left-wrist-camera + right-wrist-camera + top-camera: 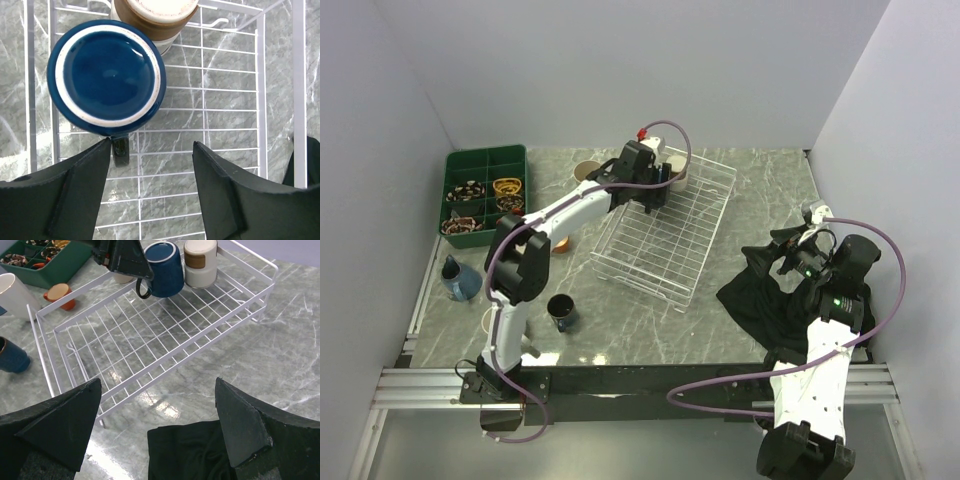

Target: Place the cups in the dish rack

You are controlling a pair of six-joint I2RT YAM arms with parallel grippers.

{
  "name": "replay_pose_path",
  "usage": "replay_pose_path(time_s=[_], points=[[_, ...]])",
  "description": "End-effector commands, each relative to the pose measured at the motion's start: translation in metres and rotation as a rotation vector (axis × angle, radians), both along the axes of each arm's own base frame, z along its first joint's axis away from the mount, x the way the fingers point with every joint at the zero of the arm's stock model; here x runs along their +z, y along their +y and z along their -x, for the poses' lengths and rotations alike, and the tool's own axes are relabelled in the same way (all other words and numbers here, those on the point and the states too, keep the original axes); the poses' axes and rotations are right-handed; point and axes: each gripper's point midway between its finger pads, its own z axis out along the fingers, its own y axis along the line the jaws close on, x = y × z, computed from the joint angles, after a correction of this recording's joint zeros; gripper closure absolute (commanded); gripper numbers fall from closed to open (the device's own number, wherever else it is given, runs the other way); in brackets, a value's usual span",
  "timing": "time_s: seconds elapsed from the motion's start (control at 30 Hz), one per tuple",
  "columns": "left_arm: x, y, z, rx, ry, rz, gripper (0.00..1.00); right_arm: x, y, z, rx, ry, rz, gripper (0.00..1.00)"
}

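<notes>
The white wire dish rack lies mid-table. In its far corner a dark blue mug stands with its pale-ringed base up and its handle toward me. A brown-and-cream cup stands right behind it. My left gripper hovers just above the mug, open and holding nothing, with its left fingertip beside the handle. Outside the rack are an orange cup, a white cup, a navy cup and a tan cup. My right gripper stands open and empty to the rack's right.
A dark green compartment tray with small items sits at the back left. A black cloth lies crumpled under my right gripper. A blue object rests near the table's left edge. White walls enclose the table.
</notes>
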Motion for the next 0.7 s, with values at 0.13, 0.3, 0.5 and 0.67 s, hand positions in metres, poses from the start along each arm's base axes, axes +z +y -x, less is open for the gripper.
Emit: replay_pose_path(time_s=[0.13, 0.3, 0.5, 0.67], points=[[0.086, 0.024, 0.000, 0.055, -0.183, 0.087, 0.16, 0.013, -0.004, -0.003, -0.008, -0.045, 0.028, 0.00], [0.126, 0.051, 0.010, 0.094, -0.276, 0.113, 0.08, 0.013, -0.003, -0.003, -0.004, -0.043, 0.027, 0.00], [0.142, 0.107, 0.017, 0.218, -0.321, 0.204, 0.04, 0.013, -0.003, -0.002, -0.003, -0.046, 0.029, 0.00], [0.133, 0.159, 0.006, 0.308, -0.247, 0.300, 0.04, 0.013, -0.003, -0.002, -0.002, -0.044, 0.028, 0.00]])
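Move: The emptied left hand is still at the blue mug it has set down in the dish rack, whose middle lies about 5 cm straight ahead and slightly below. The brown-and-white cup stands roughly 9 cm ahead and 6 cm right. Leftward, the tall beige cup is some 8 cm ahead, 16 cm left and 8 cm lower; the orange cup lies about 24 cm left and 2 cm back. From the right hand, the beige cup is some 27 cm ahead, 38 cm left and 17 cm lower. Up and to the left, about 13 cm each way, the left hand clears the blue mug's handle, easing back a little as it lifts, then sweeping faster leftward out of the rack to the beige cup's side, well above its rim. The already parted fingers spread nearly fully while the wrist tips up and turns counter-clockwise, some 15 degrees each. ##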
